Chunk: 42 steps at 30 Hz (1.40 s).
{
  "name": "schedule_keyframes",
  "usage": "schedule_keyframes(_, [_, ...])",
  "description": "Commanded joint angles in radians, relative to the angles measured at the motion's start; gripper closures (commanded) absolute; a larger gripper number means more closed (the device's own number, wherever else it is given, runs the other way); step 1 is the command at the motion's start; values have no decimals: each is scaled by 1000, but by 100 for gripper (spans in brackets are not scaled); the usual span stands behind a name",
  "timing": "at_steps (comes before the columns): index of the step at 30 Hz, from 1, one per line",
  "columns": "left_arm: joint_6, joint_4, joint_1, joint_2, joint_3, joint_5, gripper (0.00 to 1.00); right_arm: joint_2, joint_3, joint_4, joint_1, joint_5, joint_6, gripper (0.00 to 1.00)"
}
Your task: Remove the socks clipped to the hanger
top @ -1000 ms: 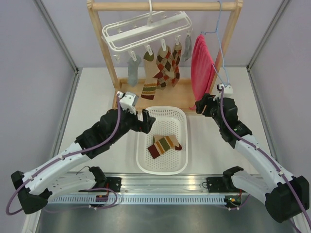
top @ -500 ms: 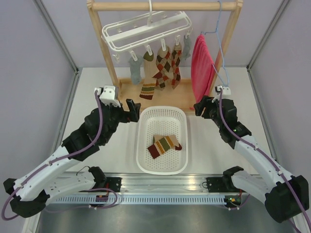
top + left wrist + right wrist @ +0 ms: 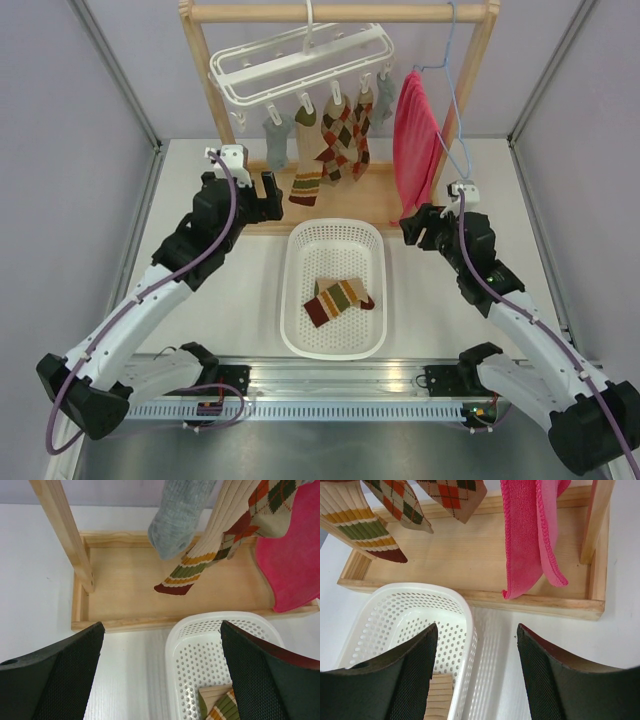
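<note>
The white hanger (image 3: 300, 62) hangs by its hook from the wooden rack's top bar. Several socks dangle from its clips: a grey one (image 3: 277, 142), a striped one (image 3: 307, 180), two argyle ones (image 3: 337, 140) and a grey-blue one (image 3: 384, 100). Another striped sock (image 3: 338, 298) lies in the white basket (image 3: 292, 300). My left gripper (image 3: 242, 192) is open and empty, left of the basket and below the grey sock (image 3: 177, 520) and striped sock (image 3: 200, 560). My right gripper (image 3: 418, 226) is open and empty at the basket's far right corner (image 3: 470, 625).
A pinkish-red towel (image 3: 415, 135) hangs on a thin blue wire hanger (image 3: 452, 70) at the rack's right end. The rack's wooden base tray (image 3: 125, 587) lies just behind the basket, with uprights (image 3: 65, 535) at both ends. Frame posts border the table.
My left arm has swung from the basket's far left corner up and left, toward the rack base, still open. The right gripper shifted slightly. The socks hang as before.
</note>
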<state>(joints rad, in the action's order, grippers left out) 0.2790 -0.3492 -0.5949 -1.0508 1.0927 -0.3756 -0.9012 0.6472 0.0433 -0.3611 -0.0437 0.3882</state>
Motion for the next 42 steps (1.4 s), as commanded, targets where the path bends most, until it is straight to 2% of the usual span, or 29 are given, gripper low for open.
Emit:
schedule_keyframes(1, [-4,88,14,5,36,69,0,27,-3,3,5,22,-15,31])
schedule_keyframes(12, [-57,306,26,-69,-14,92,0,31,-8,1,7,33,-15,31])
schedule_keyframes(16, [-70,335,40,-124,1,86,1,28,-9,0,7,39,-17,31])
schedule_keyframes(25, [-41,345,90,-229,33,84,11,39,-11,0,7,42,-21,31])
schedule_keyframes(29, [-50,413,95,-238,21,95,19,36,-14,1,7,41,-29,31])
schedule_keyframes(34, [-64,472,95,-244,1,116,22,30,-17,-8,7,42,-26,31])
schedule_keyframes(40, [-83,492,96,-278,4,142,45,38,-15,-6,7,65,-23,31])
schedule_keyframes(41, [-86,493,98,-281,3,155,68,42,-15,-6,7,70,-25,31])
schedule_keyframes(42, [-87,493,98,-284,3,156,80,45,-15,-8,8,71,-25,31])
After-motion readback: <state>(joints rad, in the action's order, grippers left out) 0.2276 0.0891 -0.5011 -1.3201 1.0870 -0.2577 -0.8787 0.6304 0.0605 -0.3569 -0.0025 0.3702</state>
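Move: The grey sock still clipped to the hanger hangs about 10 cm ahead of the empty left hand and 3 cm to its right, its middle some 5 cm higher. The striped sock hangs roughly 6 cm to the right of the grey one, and the argyle sock about 12 cm to its right; the empty clip is some 6 cm to the grey one's left and higher. From the right hand, the grey sock lies about 26 cm left, 12 cm ahead and 13 cm up. The grey sock's hanging toe is what the left hand goes for: the hand reaches forward about 9 cm and some 3 cm right, rising slightly, dipping below its starting height, then coming back up nearly level. The fingertips tip up a little as the wide-open fingers close to about a third around the toe and pinch it. ##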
